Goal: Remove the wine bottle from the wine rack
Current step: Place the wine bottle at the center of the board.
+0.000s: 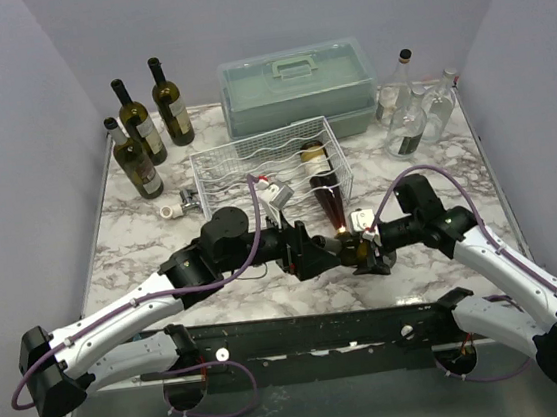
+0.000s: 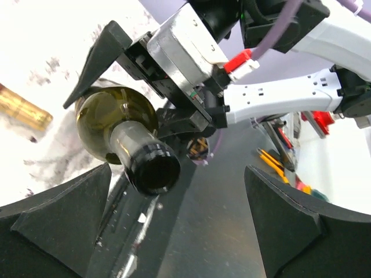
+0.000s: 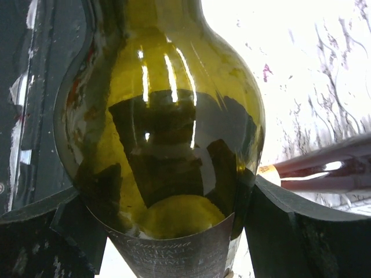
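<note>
The wine bottle (image 1: 350,252), olive-green glass with a dark label, lies level above the table, in front of the white wire wine rack (image 1: 244,167). My right gripper (image 1: 369,248) is shut on its body (image 3: 162,116), one black finger on each side (image 3: 290,226). In the left wrist view the bottle's open mouth (image 2: 153,169) points at the camera. My left gripper (image 2: 178,174) stands wide open around the neck without touching it. In the top view the left gripper (image 1: 316,253) is just left of the bottle.
Another bottle (image 1: 312,152) lies in the rack, and its dark red neck (image 1: 330,203) sticks out of the front. Three dark bottles (image 1: 144,133) stand at the back left, a grey-green case (image 1: 295,86) behind the rack, clear bottles (image 1: 413,108) at the back right.
</note>
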Robot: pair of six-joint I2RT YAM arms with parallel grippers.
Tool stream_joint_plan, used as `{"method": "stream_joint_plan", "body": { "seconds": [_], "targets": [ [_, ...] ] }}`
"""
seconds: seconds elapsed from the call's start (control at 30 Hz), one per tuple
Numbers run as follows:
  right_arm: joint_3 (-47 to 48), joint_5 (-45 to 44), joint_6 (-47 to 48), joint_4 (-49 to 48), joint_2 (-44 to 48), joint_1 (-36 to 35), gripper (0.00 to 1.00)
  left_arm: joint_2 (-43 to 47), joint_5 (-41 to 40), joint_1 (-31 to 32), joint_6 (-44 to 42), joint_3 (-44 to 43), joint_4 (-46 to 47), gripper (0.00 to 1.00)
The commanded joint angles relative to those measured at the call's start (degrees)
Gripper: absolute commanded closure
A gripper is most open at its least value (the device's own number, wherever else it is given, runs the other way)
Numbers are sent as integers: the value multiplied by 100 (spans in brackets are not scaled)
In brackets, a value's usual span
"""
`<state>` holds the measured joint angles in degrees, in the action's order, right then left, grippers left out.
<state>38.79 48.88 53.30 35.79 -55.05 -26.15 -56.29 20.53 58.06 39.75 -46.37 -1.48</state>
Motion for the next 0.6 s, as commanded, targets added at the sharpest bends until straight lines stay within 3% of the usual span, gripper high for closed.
{"method": "stream_joint_plan", "body": {
  "seconds": [0.0,0.27,0.57],
  "targets": [
    [69,556,-538,-605,129,348,100,521,-601,-23,-765,111,367,1],
    [51,933,-1469,-1408,267,1548,100,1577,-1358,-23,-1303,781,631,1],
    [-60,595,-2718,-3034,-79,2123,100,2160,-1713,-16,-855,1654,947,1]
  ]
}}
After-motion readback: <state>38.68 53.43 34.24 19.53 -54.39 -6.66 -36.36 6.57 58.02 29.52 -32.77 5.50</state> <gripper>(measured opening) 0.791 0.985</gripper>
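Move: The wine bottle is already in the right gripper. The likely set-down spot, open board right of the wine rack, lies about 14 cm ahead of that hand, 9 cm right and 13 cm below; the amber bottle's middle is some 18 cm ahead and 7 cm left, the nearest clear bottle 31 cm ahead and 14 cm right. From the empty left gripper the spot is roughly 19 cm ahead, 25 cm right, 27 cm down. Keep the right gripper's hold on the wine bottle and carry it forward about 8 cm, also to the right and up, out past the amber bottle's gold neck over the open board, swinging the wrist some 25 degrees clockwise and levelling the fingers. Draw the open left gripper about 6 cm left, away from the bottle, rising then sinking again while its fingers turn towards forward. ##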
